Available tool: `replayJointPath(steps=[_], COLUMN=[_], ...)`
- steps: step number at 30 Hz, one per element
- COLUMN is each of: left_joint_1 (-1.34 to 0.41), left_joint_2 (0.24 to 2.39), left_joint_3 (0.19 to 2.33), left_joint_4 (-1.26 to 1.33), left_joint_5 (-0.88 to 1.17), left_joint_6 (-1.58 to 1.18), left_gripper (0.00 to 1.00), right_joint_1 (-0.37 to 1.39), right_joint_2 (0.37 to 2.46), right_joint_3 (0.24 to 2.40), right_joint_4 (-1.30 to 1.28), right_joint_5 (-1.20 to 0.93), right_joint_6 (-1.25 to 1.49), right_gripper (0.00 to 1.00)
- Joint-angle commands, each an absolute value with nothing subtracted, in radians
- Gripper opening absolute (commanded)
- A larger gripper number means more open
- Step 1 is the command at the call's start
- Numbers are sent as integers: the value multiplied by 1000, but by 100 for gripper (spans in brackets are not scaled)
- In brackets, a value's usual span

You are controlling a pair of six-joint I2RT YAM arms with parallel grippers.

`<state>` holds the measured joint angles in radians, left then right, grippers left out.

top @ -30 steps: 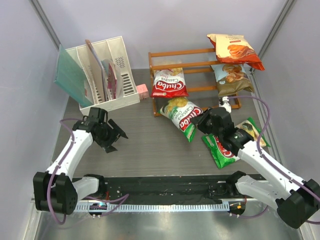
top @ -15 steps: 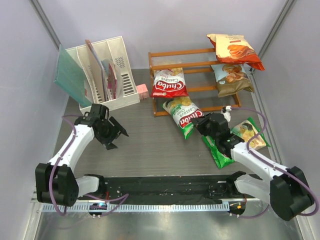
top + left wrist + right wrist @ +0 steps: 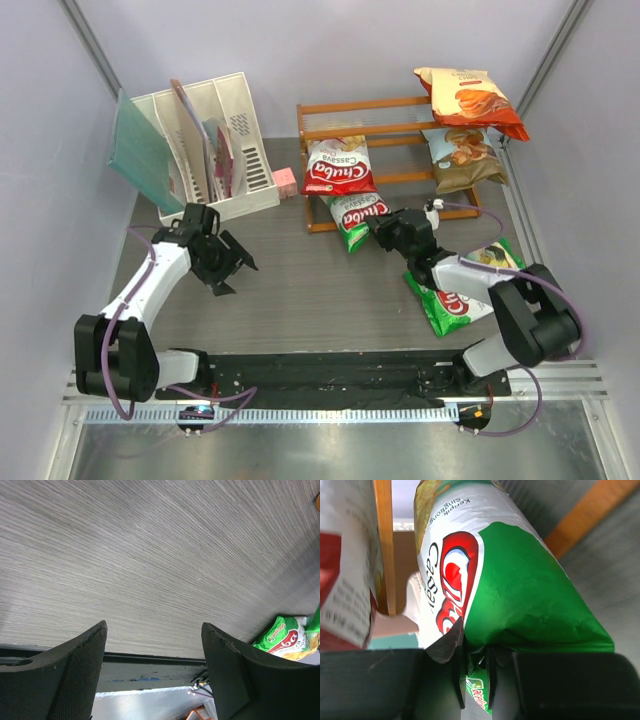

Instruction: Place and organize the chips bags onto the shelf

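My right gripper point(image 3: 383, 232) point(image 3: 474, 647) is shut on the bottom seam of a green chips bag point(image 3: 353, 214) point(image 3: 520, 590), holding it against the lowest tier of the orange-brown shelf point(image 3: 400, 104), beside a shelf post point(image 3: 384, 545). A red bag point(image 3: 338, 165) point(image 3: 340, 580) leans on the shelf's left side. A cream and orange-red bag point(image 3: 470, 98) and a light-blue and brown bag point(image 3: 462, 155) sit on its right side. Another green bag point(image 3: 450, 302) point(image 3: 282, 640) lies on the table with a yellow-green one point(image 3: 498, 258). My left gripper point(image 3: 226, 266) point(image 3: 155, 635) hangs open over bare table.
A white file organizer point(image 3: 205, 150) with folders stands at the back left, a small pink block point(image 3: 285, 181) beside it. The table's dark front rail point(image 3: 330, 372) runs along the near edge. Grey walls close in both sides.
My right gripper has carried the green bag down and to the left, from the table's middle to the shelf's lowest tier. The left arm has barely shifted.
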<state>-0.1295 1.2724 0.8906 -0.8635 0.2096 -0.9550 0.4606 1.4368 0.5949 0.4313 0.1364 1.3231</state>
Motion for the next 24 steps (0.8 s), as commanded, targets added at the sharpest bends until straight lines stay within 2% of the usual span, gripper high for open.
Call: replayJointPath(steps=[1,9,14,21,22,24], left_joint_1=[-124,-124,-124,-124,-124,-124], left_joint_2=[1250,1275,1264,1229,1227,1220], left_joint_3=[881,916,931,864,859,850], left_joint_4=[-819,-836,-853,-848,-845,-845], left_joint_5=[203,170,141,132,132,132], left_joint_6=[-949,-966,-951,-954,-956,-956], left_gripper=[76,77,77,78,78,79], right_joint_1=[457,500,546,607,614,629], right_joint_2=[1529,1647,1692,1715,1726,1733], right_joint_3=[667,770,765,796,795,796], right_joint_4=[574,531,586,546,554,563], right_joint_5=[164,181,204,196,192,173], right_joint_6=[1411,1506,1644,1623,1624,1617], right_gripper=[1,3,1,1,5,19])
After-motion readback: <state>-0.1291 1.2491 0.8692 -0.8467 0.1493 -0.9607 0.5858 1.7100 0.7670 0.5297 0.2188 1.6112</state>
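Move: Some 5 cm ahead and 7 cm to the left of the right hand, which already grips the green Cuba bag, is the bag's place: the shelf's lower-left slot. Above that slot, about 10 cm ahead of the hand, 7 cm left and 8 cm higher, hangs the red Cuba bag; the shelf's left post is roughly 5 cm ahead and 14 cm left. From the idle left hand the slot lies about 13 cm ahead and 19 cm to the right. Feeding the green Cuba bag in beneath the red one, the right hand first pushes about 4 cm forward, then swings left towards the shelf's left post, ending some 7 cm farther left and giving back about a centimetre of the reach. The wrist rolls its left side up by 10 to 15 degrees as it goes; the fingers keep their pinch on the bag's edge. ##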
